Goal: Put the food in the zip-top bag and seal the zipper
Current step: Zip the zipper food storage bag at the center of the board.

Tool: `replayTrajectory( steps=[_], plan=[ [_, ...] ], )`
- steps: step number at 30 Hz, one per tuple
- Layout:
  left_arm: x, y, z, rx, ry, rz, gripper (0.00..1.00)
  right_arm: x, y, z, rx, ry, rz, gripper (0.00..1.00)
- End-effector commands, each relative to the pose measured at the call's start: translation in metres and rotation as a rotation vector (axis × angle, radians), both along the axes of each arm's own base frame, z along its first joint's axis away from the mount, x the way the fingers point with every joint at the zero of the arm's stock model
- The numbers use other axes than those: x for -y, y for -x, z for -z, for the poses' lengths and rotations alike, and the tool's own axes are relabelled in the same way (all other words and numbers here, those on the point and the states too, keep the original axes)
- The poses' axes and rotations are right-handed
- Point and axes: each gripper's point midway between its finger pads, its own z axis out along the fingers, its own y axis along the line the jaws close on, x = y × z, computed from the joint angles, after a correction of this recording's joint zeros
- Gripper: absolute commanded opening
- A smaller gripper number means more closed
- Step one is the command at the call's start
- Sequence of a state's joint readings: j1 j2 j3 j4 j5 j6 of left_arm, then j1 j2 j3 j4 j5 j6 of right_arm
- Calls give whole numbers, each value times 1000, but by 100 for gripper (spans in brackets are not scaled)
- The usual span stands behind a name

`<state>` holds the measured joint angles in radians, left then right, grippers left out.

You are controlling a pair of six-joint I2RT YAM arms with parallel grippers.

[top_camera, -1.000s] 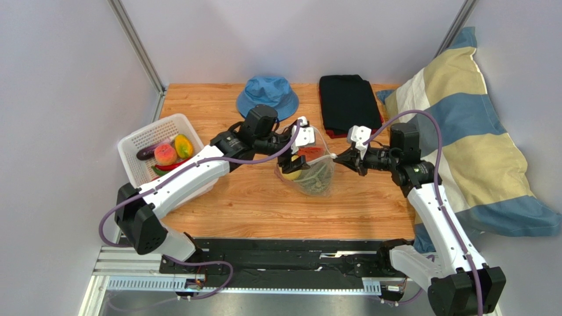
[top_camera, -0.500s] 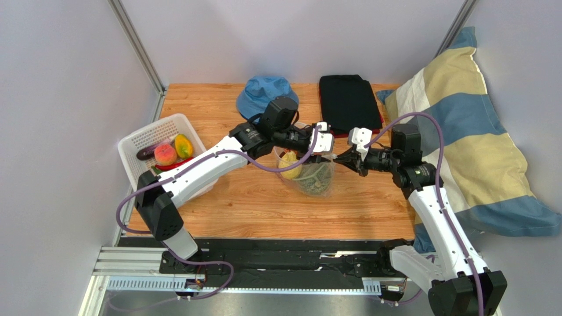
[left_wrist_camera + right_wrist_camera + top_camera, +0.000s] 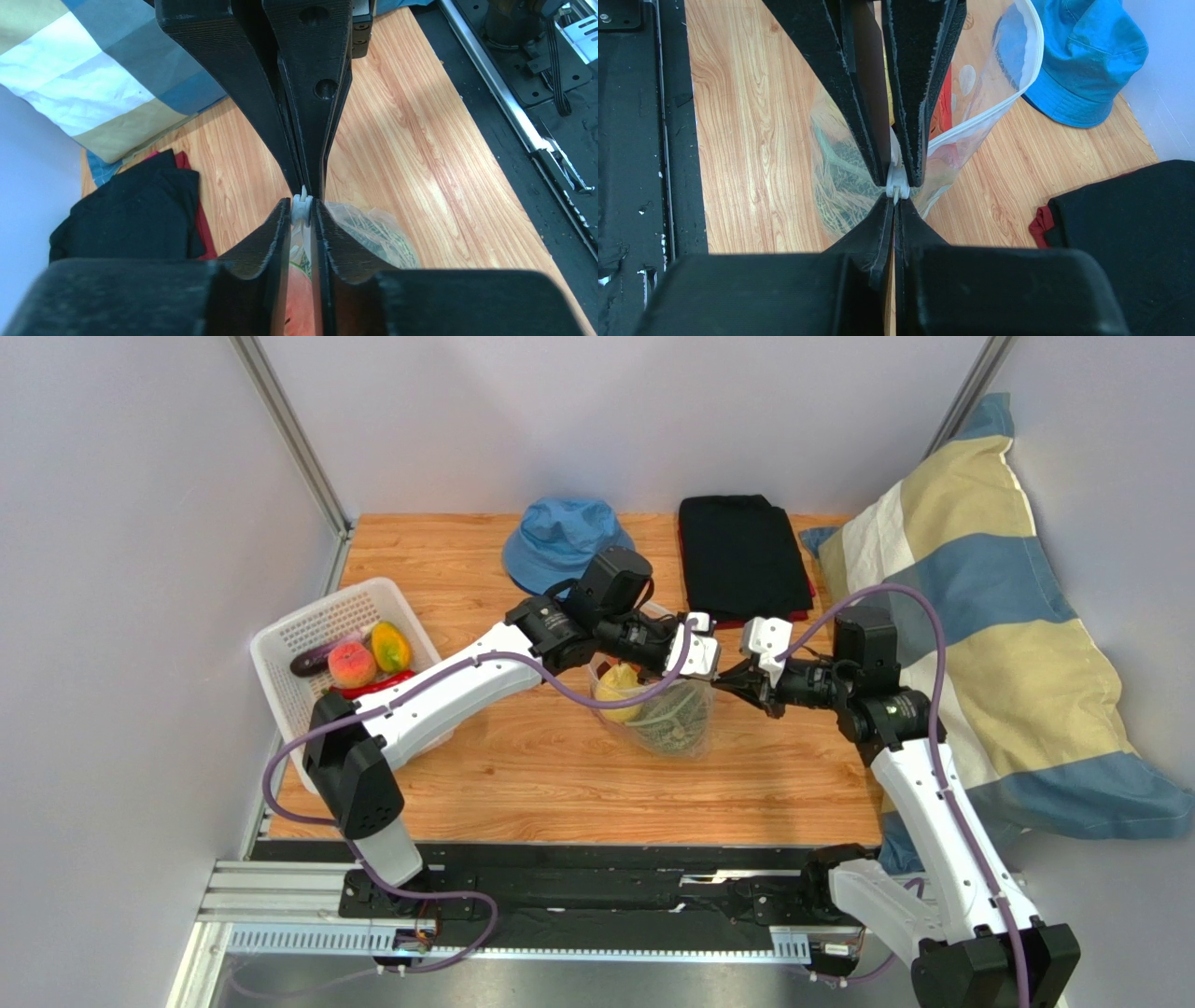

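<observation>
The zip-top bag (image 3: 659, 711) sags on the table middle, its top edge held up. Inside it show a yellow fruit (image 3: 617, 686) and the green squash (image 3: 676, 717). My two grippers meet tip to tip at the bag's right end. The left gripper (image 3: 302, 205) is shut on the white slider of the zipper (image 3: 302, 199). Facing it, the right gripper (image 3: 894, 201) is shut on the bag's corner (image 3: 948, 143). More food (image 3: 354, 665) lies in the white basket (image 3: 288, 637) at the left. Red food (image 3: 300, 308) shows between the left fingers.
A blue hat (image 3: 568, 539) and a folded black cloth (image 3: 744, 553) lie at the back of the table. A striped pillow (image 3: 1010, 644) overhangs the right edge. The left arm stretches across the bag from the basket side.
The left gripper has slid right along the bag's mouth to the right gripper, and its jaws have narrowed onto the zipper slider. The right gripper stayed shut, shifting slightly.
</observation>
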<state>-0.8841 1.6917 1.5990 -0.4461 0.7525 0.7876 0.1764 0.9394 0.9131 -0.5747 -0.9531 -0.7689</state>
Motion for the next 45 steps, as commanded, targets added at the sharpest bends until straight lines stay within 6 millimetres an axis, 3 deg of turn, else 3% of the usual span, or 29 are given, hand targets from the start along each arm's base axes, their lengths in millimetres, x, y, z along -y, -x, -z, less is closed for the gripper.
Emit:
replayTrajectory(
  steps=[1, 6, 11, 14, 15, 17, 29, 33, 38, 43, 45],
  plan=[
    [9, 10, -12, 24, 31, 76, 19, -4, 7, -10, 73, -9, -45, 0],
    [12, 10, -6, 7, 5, 80, 26, -3, 9, -11, 82, -9, -46, 0],
    [13, 9, -2, -2, -9, 77, 26, -3, 10, -12, 85, -10, -46, 0],
    [11, 7, 1, 2, -26, 66, 12, -3, 10, -11, 83, -5, -43, 0],
    [10, 5, 1, 5, -31, 58, 2, -2, 10, -10, 84, -1, -39, 0],
    [5, 2, 7, 10, -60, 33, 0, 0, 10, -10, 90, 2, -32, 0],
    [-34, -27, 37, -2, -194, -92, 0, 17, 10, -6, 80, 18, 22, 0],
    [-48, -31, 39, -2, -222, -124, 0, 23, 6, -6, 75, 20, 47, 0],
    [-74, -44, 26, 20, -236, -198, 0, 36, -2, 0, 58, 23, 103, 0],
    [-99, -45, 23, 38, -275, -228, 0, 40, -6, 8, 44, 28, 112, 0],
    [-110, -47, 23, 43, -287, -249, 0, 51, -12, 8, 42, 31, 154, 0]
  ],
)
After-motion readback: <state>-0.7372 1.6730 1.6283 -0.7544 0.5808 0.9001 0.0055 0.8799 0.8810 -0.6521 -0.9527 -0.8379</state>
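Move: The zipper slider sits right at the left hand's fingertips, level with them, and about 1 cm to the left of the right hand's tips, which are shut on the bag's corner. From the left hand the bagged melon lies some 6 cm back, 4 cm left and 12 cm below, the yellow fruit roughly 2 cm back, 12 cm left and 11 cm below, and the black cloth about 18 cm ahead, 7 cm right and 17 cm below. Left fingers shut on the slider, drawing it left and forward some 10 cm; right withdraws 4 cm rightward. ##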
